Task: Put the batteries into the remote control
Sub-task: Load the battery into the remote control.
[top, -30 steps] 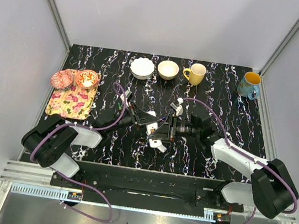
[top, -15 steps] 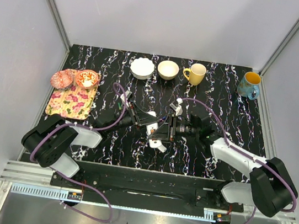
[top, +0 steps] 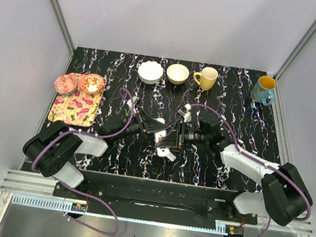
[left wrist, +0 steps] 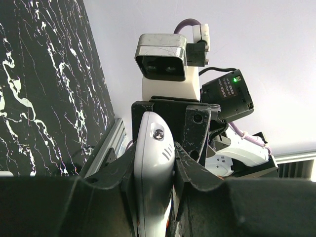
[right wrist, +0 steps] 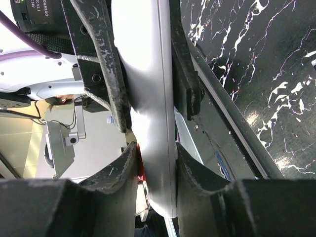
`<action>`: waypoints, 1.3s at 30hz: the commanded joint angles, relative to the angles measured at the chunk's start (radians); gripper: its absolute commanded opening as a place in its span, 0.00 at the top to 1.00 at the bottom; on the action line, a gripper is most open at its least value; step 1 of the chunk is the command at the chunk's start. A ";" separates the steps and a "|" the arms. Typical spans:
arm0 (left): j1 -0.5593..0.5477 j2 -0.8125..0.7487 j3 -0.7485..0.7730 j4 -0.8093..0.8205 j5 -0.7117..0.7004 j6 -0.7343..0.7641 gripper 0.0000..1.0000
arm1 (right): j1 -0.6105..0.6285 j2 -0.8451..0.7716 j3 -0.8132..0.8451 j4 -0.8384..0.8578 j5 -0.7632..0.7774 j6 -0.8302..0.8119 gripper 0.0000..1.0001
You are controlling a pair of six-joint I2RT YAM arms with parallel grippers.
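Both grippers hold the remote control [top: 163,141], a slim white bar, above the middle of the black marbled table [top: 230,105]. In the top view my left gripper [top: 156,131] comes from the left and my right gripper [top: 174,137] from the right. The left wrist view has the remote control [left wrist: 154,148] edge-on, with my left gripper [left wrist: 154,160] shut on its sides. In the right wrist view, my right gripper [right wrist: 152,158] is shut on the remote control [right wrist: 148,98]. A thin red sliver [right wrist: 140,168], perhaps one of the batteries, shows against the remote by the left finger.
A white bowl [top: 150,71], a tan bowl [top: 178,73], a yellow mug [top: 206,77] and a blue mug [top: 264,90] line the far edge. A floral tray [top: 76,108] with two small bowls [top: 92,83] sits at the left edge.
The right arm has edged slightly to the left. Both grips on the remote control are unchanged.
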State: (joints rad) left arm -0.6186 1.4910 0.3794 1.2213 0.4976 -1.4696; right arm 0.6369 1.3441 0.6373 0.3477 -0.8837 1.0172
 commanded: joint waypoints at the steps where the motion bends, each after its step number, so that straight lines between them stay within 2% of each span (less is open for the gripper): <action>1: -0.032 -0.032 0.044 0.422 -0.022 -0.035 1.00 | 0.037 0.032 0.044 -0.001 0.069 -0.011 0.71; 4: -0.036 -0.031 0.044 0.422 -0.025 -0.032 1.00 | 0.044 0.036 0.047 -0.013 0.084 -0.015 0.79; 10: -0.044 -0.032 0.044 0.412 -0.033 -0.024 1.00 | 0.050 0.043 0.064 -0.062 0.117 -0.028 1.00; 21: -0.053 -0.067 0.019 0.357 -0.045 0.025 1.00 | 0.055 0.023 0.104 -0.188 0.170 -0.069 1.00; 22: -0.052 -0.067 0.018 0.360 -0.045 0.026 1.00 | 0.053 0.021 0.110 -0.194 0.172 -0.074 0.88; 23: -0.052 -0.064 0.015 0.363 -0.045 0.026 1.00 | 0.053 0.017 0.114 -0.203 0.167 -0.074 0.80; 26: -0.050 -0.057 0.009 0.376 -0.041 0.025 1.00 | 0.055 -0.005 0.121 -0.220 0.173 -0.077 0.62; 29: -0.050 -0.052 0.003 0.377 -0.042 0.025 1.00 | 0.055 -0.025 0.133 -0.245 0.175 -0.083 0.53; 33: -0.049 -0.046 -0.002 0.376 -0.044 0.026 1.00 | 0.055 -0.043 0.142 -0.262 0.164 -0.088 0.46; 39: -0.040 -0.046 -0.005 0.366 -0.042 0.031 1.00 | 0.052 -0.077 0.153 -0.277 0.155 -0.081 0.41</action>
State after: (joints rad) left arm -0.6605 1.4719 0.3763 1.2369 0.4442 -1.4384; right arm 0.6872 1.3170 0.7406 0.0868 -0.7437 0.9463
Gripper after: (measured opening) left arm 0.298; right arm 0.577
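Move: The battery slot of the remote control is already at the right fingertips, about 1 cm back and 1 cm left of the right hand at nearly the same height. From the left hand, still clamping the remote's far end, the slot is some 6 cm back, 3 cm right and 2 cm lower. Down on the table, some 15 cm below the right hand, the battery cover lies 7 cm back and 4 cm right of it, a loose battery 8 cm ahead and 4 cm right. With its fingers still closed about the remote at the battery slot, the right hand creeps about 1 cm left towards the left hand, its fingertips dipping some 5 degrees and bearing on the red battery, while the left hand keeps its grip on the far end and barely shifts. Then the right hand stays nearly in place and opens its fingers by over half again, tips dipping a little further and easing the squeeze on the remote. ##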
